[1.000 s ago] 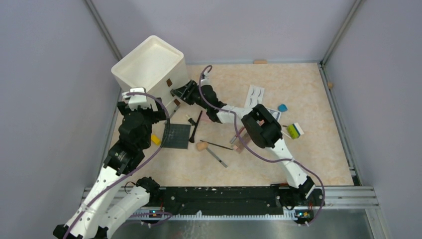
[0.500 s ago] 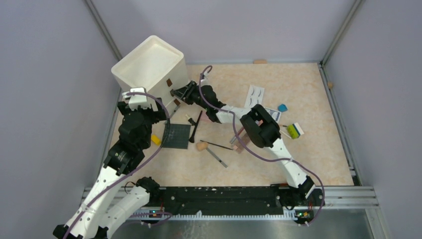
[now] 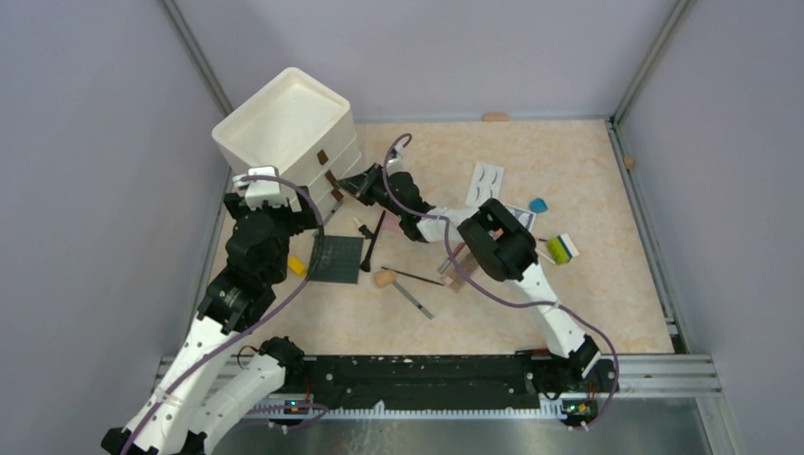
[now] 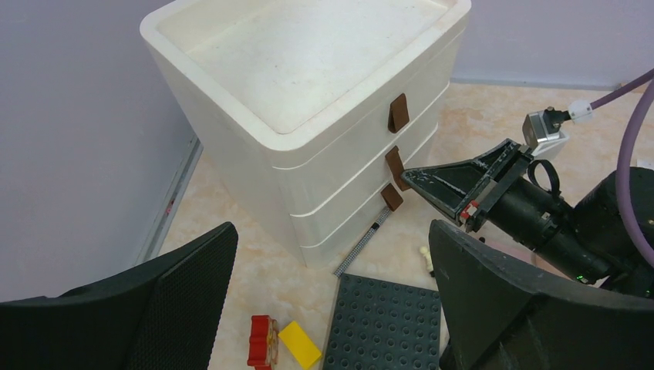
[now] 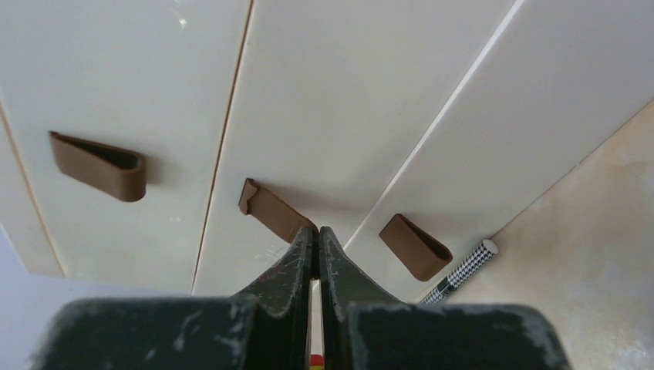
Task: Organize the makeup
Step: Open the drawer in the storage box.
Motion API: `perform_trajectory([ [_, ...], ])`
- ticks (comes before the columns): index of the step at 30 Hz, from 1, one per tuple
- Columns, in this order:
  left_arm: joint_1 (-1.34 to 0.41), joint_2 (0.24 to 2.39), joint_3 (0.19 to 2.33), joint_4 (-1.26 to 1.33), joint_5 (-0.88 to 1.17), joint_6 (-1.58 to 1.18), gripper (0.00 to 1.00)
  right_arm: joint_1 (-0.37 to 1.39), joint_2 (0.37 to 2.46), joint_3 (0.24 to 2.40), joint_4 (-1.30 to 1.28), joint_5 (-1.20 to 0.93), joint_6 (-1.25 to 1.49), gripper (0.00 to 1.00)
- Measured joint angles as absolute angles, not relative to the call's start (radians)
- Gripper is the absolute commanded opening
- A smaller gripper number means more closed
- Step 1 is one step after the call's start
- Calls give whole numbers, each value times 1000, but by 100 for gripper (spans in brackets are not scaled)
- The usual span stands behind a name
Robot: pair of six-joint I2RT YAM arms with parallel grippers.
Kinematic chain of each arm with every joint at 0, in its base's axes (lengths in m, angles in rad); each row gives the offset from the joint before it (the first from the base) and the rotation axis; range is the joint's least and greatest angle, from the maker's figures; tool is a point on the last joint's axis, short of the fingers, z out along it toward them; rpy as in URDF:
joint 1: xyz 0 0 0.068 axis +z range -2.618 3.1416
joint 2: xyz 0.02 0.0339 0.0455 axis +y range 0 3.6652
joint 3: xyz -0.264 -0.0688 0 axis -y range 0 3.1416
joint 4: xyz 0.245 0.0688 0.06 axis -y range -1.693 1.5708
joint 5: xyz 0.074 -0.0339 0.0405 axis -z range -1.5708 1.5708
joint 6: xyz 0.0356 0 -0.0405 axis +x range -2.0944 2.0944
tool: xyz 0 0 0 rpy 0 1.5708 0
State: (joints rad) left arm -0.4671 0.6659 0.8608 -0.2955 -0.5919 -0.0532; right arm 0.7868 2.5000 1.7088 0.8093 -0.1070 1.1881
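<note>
A cream three-drawer unit (image 3: 284,123) (image 4: 308,69) stands at the back left. My right gripper (image 5: 315,231) (image 3: 349,182) is shut on the brown tab handle (image 5: 270,208) of its middle drawer. My left gripper (image 4: 332,231) (image 3: 289,220) hovers open in front of the unit, holding nothing. The makeup lies loose on the table: a checkered pencil (image 4: 362,247) against the unit's base, a dark brush (image 3: 374,242), a peach puff (image 3: 384,278), thin pencils (image 3: 414,289), a pink compact (image 3: 462,270) partly under the right arm, and a white eyelash card (image 3: 488,180).
A dark studded plate (image 3: 337,258) lies below the left gripper, with a red brick (image 4: 262,339) and a yellow brick (image 4: 299,344) beside it. A yellow-green block (image 3: 561,248) and a small blue piece (image 3: 538,204) sit to the right. Metal rails edge the table.
The right gripper's jaws have closed onto the middle drawer handle, and the hand has shifted slightly. The left arm has stayed still.
</note>
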Motion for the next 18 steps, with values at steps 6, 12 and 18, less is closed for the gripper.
perform_trajectory([
  [6,-467,666,860,-295,-592,-53,99,787,2386,1573,845,-89,1134,0],
  [12,-465,672,860,-293,-590,-53,99,787,2253,1428,859,-71,1074,0],
  [18,-465,679,860,-292,-587,-52,99,787,2181,1322,871,-63,1031,0],
])
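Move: The middle drawer's brown tab is already pinched in the right fingertips, bent downward, its closed drawer front about 2 cm ahead and 2 cm to the left. The top tab is some 2 cm ahead, 2 cm left and 9 cm up; the bottom tab is equally far ahead and left but 4 cm down. The patterned pen lies roughly 6 cm back, 5 cm left, 8 cm below. From the left hand, the middle tab is about 17 cm ahead, 7 cm right and 19 cm down. The middle drawer is drawn out by its tab: the right hand keeps its shut pinch and pulls right and back, straight away from the box front, about 7 cm over the table. It also climbs some 4 cm, then levels off as the outward pull goes on, the wrist rolling roughly 10 degrees about the line of the fingers. ##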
